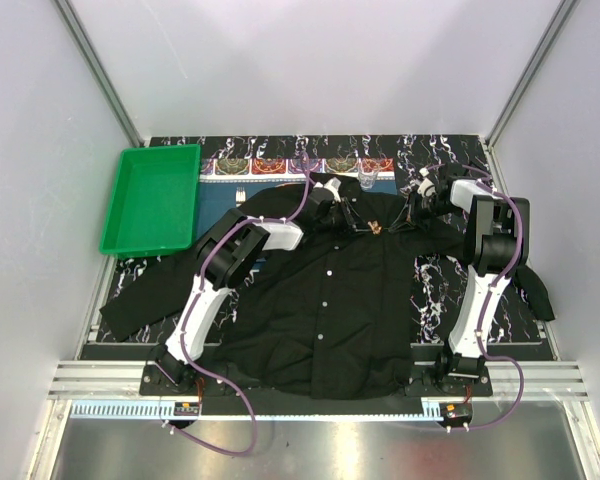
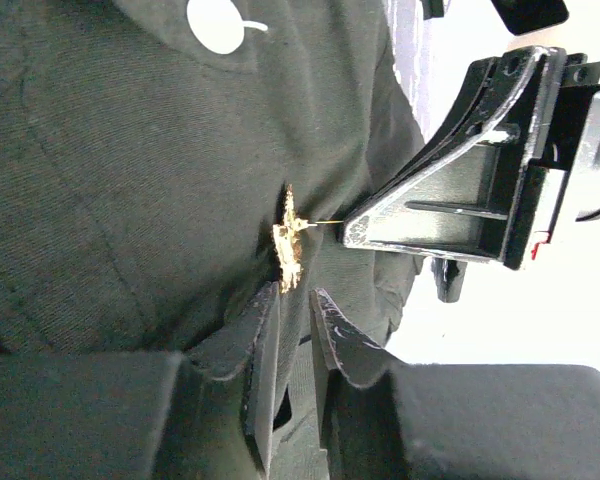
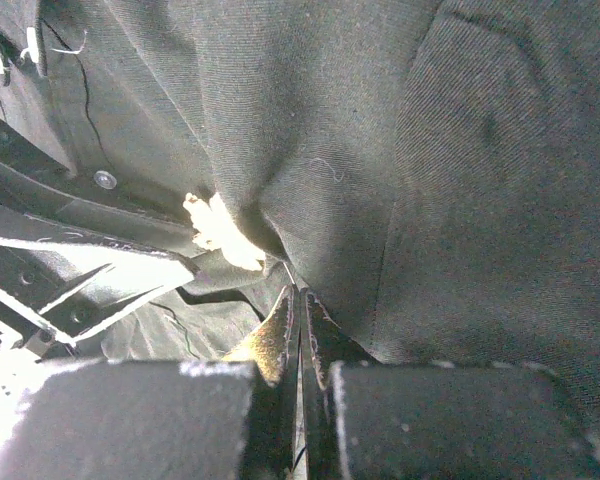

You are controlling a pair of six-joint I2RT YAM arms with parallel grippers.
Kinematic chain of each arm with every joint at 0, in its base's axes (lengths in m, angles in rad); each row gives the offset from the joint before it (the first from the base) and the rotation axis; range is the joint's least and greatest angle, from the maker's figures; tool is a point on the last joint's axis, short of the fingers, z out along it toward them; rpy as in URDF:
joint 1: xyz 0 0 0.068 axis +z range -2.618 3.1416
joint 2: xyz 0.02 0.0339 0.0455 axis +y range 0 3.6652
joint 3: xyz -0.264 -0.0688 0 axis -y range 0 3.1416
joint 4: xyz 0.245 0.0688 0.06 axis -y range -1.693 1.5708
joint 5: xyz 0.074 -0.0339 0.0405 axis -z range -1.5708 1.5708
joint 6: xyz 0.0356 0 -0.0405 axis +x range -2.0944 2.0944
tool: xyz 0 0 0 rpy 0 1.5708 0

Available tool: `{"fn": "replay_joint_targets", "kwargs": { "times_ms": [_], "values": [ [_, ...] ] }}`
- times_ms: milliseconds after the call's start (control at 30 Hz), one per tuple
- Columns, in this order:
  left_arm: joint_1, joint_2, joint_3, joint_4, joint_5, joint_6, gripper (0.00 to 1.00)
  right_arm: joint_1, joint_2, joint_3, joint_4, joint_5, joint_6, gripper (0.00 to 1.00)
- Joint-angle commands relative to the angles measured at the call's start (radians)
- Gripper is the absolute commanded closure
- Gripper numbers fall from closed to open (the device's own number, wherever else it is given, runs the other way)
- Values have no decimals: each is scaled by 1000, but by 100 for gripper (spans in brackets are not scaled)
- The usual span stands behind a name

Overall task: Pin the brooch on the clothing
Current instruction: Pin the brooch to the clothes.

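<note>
The black shirt, the clothing (image 1: 330, 300), lies spread on the table with its collar at the far side. The tiny golden brooch (image 1: 376, 228) sits on the chest below the collar, between both grippers. In the left wrist view the brooch (image 2: 288, 245) lies against the cloth just beyond my left gripper (image 2: 295, 298), whose jaws pinch a fold of the shirt. A thin pin runs from the brooch to the tip of my right gripper (image 2: 348, 228). In the right wrist view my right gripper (image 3: 302, 293) is shut on that pin, with the brooch (image 3: 218, 232) just ahead.
A green tray (image 1: 152, 198) stands at the far left. A patterned placemat (image 1: 280, 165) and a small clear glass (image 1: 367, 178) lie behind the collar. A white shirt button (image 2: 215, 24) shows above the brooch. Shirt sleeves reach toward both table sides.
</note>
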Motion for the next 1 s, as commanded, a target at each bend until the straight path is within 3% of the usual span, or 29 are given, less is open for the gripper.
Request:
{"fn": "replay_joint_targets", "kwargs": {
  "times_ms": [0, 167, 433, 967],
  "values": [
    [-2, 10, -3, 109, 29, -38, 86, 14, -44, 12, -2, -33, -5, 100],
    [7, 10, -30, 120, 40, -45, 100, 34, -67, 15, 4, -56, 1, 100],
    [12, 22, -35, 116, 43, -49, 96, 69, -74, 31, 4, -59, 2, 100],
    [15, 56, 13, 51, 91, -25, 100, 149, -24, 123, -45, -33, -19, 100]
  ]
}}
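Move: The brooch stands on edge against the shirt, about 2 cm to the right and 1 cm ahead of the left fingertips, and 1 cm below them. From the right hand, which already grips the tip of its pin, it lies some 4 cm to the left, level fore and aft and about level in height. The nearest clear shirt button is about 9 cm left and 10 cm back of the left hand; the glass is roughly 13 cm straight ahead of it. Left fingers pinch the brooch's edge while the right hand swings its pin about 5 cm left and up. ##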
